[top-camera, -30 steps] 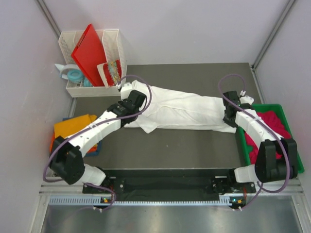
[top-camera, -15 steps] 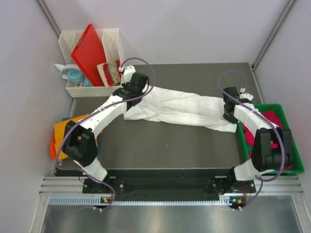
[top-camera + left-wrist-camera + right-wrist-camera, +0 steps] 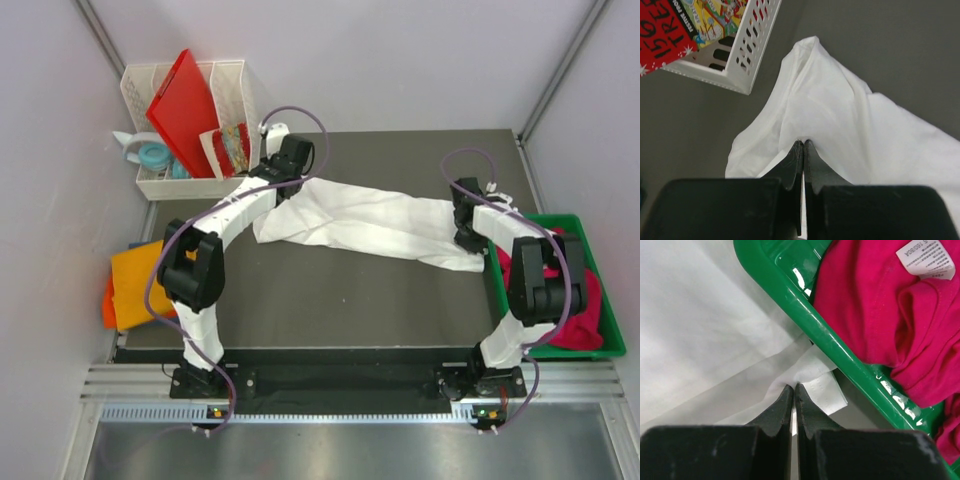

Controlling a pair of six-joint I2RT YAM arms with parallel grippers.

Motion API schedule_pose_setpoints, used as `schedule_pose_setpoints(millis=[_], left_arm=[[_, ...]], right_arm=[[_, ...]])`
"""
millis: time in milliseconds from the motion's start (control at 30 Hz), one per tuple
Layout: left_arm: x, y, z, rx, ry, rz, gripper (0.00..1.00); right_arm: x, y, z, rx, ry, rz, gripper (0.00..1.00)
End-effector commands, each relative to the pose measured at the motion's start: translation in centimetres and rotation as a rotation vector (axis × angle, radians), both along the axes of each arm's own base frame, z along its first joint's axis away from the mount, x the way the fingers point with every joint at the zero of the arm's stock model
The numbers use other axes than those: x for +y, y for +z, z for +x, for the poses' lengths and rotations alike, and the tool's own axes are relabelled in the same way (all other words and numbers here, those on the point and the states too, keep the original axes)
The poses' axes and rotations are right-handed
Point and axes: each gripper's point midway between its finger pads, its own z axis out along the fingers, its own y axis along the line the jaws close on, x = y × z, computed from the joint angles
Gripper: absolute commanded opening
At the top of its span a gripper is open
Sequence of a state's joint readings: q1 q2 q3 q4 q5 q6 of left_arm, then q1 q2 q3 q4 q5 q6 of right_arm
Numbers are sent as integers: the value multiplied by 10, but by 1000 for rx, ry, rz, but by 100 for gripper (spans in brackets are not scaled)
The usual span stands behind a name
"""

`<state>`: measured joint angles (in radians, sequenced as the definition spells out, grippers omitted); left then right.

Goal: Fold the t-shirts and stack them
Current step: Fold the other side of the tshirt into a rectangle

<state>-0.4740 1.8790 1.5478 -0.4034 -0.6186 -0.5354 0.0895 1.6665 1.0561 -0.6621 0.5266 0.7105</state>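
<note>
A white t-shirt (image 3: 360, 218) lies stretched in a long band across the dark table, left to right. My left gripper (image 3: 286, 182) is shut on a pinch of its left end (image 3: 803, 142), close to the corner of the white basket (image 3: 751, 55). At the other end, my right gripper (image 3: 466, 228) is shut on the cloth (image 3: 793, 386), right beside the green bin's rim (image 3: 805, 305). A magenta-pink t-shirt (image 3: 880, 305) lies crumpled in that bin (image 3: 560, 218). Off the table's left edge sits an orange t-shirt (image 3: 135, 280).
The white slotted basket (image 3: 190, 186) at the back left holds a red plastic board (image 3: 185, 105) and a printed packet. A roll of tape (image 3: 153, 155) lies inside it. Grey walls close in on both sides.
The left gripper has moved toward the back of the table, still shut on the white t-shirt. The left one now sits by the basket corner, and the shirt has been pulled along.
</note>
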Motion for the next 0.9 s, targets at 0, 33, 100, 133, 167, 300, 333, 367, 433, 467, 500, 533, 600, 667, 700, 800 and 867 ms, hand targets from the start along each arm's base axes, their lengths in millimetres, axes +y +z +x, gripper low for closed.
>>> schedule_pose_setpoints(millis=[0, 33, 100, 133, 167, 300, 333, 367, 433, 467, 500, 533, 600, 667, 700, 800, 867], left_arm=[[-6, 27, 37, -100, 3, -16, 0], [-6, 24, 40, -96, 3, -15, 0], [-11, 19, 50, -90, -2, -15, 0], [-11, 17, 53, -87, 0, -16, 0], [-12, 19, 57, -92, 0, -23, 0], [-11, -4, 68, -59, 6, -14, 0], [-10, -8, 70, -51, 7, -16, 0], [-10, -8, 74, -53, 8, -23, 0], [-7, -14, 81, -46, 15, -25, 0], [-7, -23, 83, -32, 16, -20, 0], [-5, -24, 86, -28, 19, -21, 0], [-5, -23, 89, -33, 19, -26, 0], [-2, -28, 91, -26, 26, -24, 0], [0, -33, 93, -21, 30, -26, 0], [0, -34, 94, -22, 31, -26, 0], [0, -40, 95, -13, 32, -26, 0], [0, -45, 95, -3, 28, -23, 0]], right_arm=[[-8, 13, 26, -76, -33, -24, 0], [-8, 11, 27, -69, -32, -26, 0], [-9, 10, 30, -68, -36, -28, 0], [-9, 8, 31, -63, -36, -27, 0], [-9, 8, 32, -63, -36, -27, 0], [-10, 8, 40, -68, -40, -28, 0], [-10, 6, 42, -65, -41, -28, 0], [-9, 5, 43, -63, -39, -27, 0], [-10, 4, 45, -61, -43, -34, 0], [-12, 3, 45, -60, -46, -36, 0], [-13, 1, 46, -54, -48, -38, 0], [-13, 0, 46, -51, -51, -38, 0], [-14, 0, 49, -61, -57, -36, 0], [-16, 2, 51, -69, -64, -42, 0], [-17, 4, 53, -77, -65, -45, 0], [-18, 7, 58, -96, -73, -48, 0], [-21, 8, 61, -102, -81, -48, 0]])
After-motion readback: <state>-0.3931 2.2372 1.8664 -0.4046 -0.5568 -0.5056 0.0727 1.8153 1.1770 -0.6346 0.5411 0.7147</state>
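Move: Some 13 cm ahead of the left hand and 2 cm to its left, about 15 cm below, is the t-shirt's far left corner; the white basket's middle is roughly 18 cm ahead and 20 cm left. From the right hand, the t-shirt's far hem corner is about 14 cm ahead, 4 cm left and 4 cm below, with the green tray's middle around 16 cm right and 5 cm back. Carrying the pinched near edge of the t-shirt over towards its far side, the left hand runs about 8 cm forward, first nearly level, then sinking some 6 cm as it slows. The right hand keeps its hold on the hem end and follows low beside the tray rim, some 3.5 cm forward and slightly down. Both grippers stay shut. ##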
